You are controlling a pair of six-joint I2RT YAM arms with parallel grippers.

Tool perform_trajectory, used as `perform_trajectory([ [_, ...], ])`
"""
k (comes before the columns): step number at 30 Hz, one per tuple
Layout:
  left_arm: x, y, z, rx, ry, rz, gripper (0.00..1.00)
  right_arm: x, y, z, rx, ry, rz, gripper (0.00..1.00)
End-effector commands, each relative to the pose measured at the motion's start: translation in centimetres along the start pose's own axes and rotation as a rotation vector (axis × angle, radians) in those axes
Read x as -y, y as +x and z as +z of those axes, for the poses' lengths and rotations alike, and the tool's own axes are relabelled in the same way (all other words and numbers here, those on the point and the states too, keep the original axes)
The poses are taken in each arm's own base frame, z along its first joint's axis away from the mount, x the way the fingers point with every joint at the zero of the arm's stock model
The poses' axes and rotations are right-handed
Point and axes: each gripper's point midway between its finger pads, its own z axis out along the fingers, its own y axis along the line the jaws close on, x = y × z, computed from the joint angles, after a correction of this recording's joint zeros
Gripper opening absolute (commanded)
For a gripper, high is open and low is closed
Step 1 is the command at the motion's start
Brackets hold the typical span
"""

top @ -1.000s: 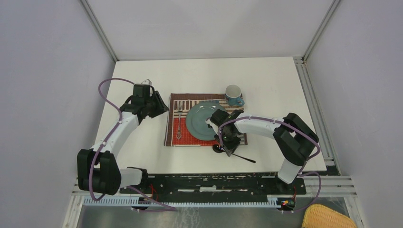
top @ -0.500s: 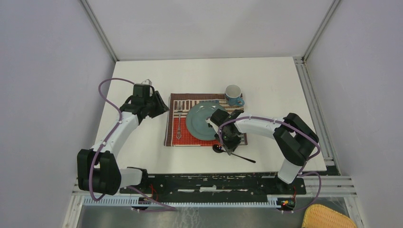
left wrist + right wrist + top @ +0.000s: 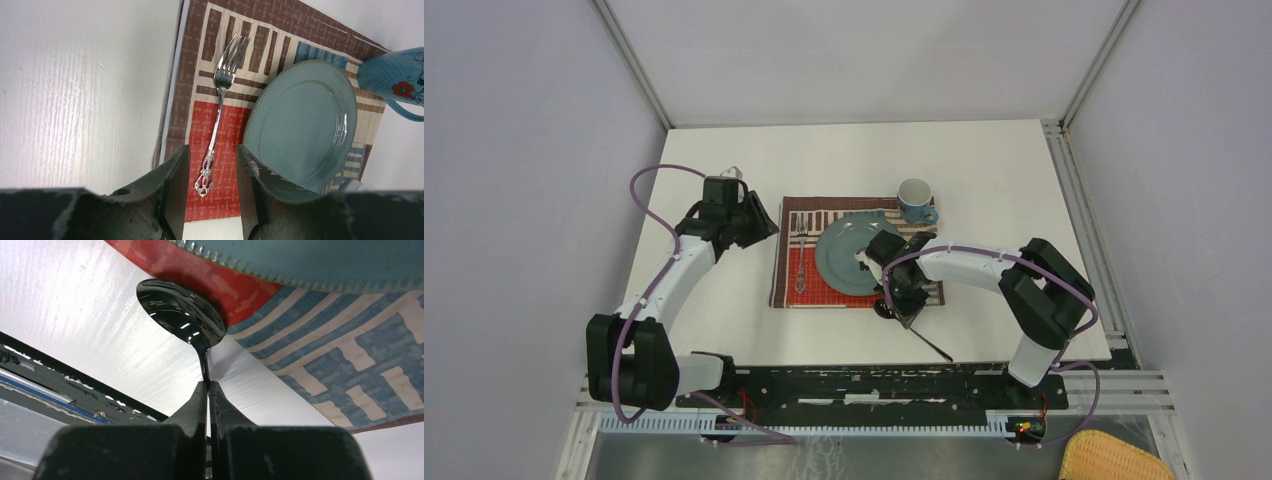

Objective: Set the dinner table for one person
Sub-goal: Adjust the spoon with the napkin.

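Note:
The white dinner table (image 3: 984,170) carries a striped placemat (image 3: 796,285) with a blue-grey plate (image 3: 849,258) on it. A silver fork (image 3: 220,110) lies on the mat left of the plate. My left gripper (image 3: 212,190) hovers part open at the mat's left side (image 3: 759,222). My right gripper (image 3: 208,390) is shut on the neck of a black spoon (image 3: 180,310). The spoon's bowl (image 3: 882,308) touches the mat's near edge, and its handle points toward the table's front edge.
A blue mug (image 3: 916,200) with a flower print stands on the mat's far right corner, also in the left wrist view (image 3: 395,80). Metal rails edge the table on the right (image 3: 1079,200). A yellow woven basket (image 3: 1114,458) sits off the table at the near right.
My right gripper has shut on the spoon. The spoon's handle has swung a little toward the front edge. The left arm has not moved.

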Motion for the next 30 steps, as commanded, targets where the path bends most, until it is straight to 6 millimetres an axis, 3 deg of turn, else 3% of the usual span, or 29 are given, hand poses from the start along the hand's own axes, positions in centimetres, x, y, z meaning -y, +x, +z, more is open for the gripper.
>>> perform_trajectory([
  [1, 0.8, -1.4, -0.3, 0.044, 0.039, 0.021, 0.46, -0.2, -0.5, -0.5, 0.036, -0.009, 0.005, 0.00],
  [9, 0.6, -1.3, -0.2, 0.042, 0.033, 0.020, 0.46, -0.8, -0.5, -2.0, 0.063, -0.035, 0.009, 0.00],
  [22, 0.7, -1.4, -0.2, 0.043, 0.035, 0.015, 0.46, -1.9, -1.7, -7.3, 0.183, -0.058, 0.031, 0.00],
  [30, 0.8, -2.0, -0.8, 0.068, 0.033, 0.008, 0.46, 0.0, -3.9, -8.6, 0.292, 0.009, 0.163, 0.00],
])
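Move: The right hand already has the spoon pinched near its neck, low over the table just outside the napkin's near edge. The napkin's right strip, beside the plate, has its middle about 12 cm ahead and 3 cm right; the plate's centre is some 12 cm ahead and 9 cm left, and the mug about 21 cm ahead, 1 cm right. From the idle left hand, that strip is roughly 30 cm right, 5 cm back and 12 cm below. Keeping its pinch on the spoon's neck, the shut right hand pauses briefly, then lifts the spoon almost straight up by about 6.5 cm, away from the tabletop. The wrist tilts some 10 degrees as it rises, raising the bowl side, and it only starts to ease forward towards the napkin at the very end. ##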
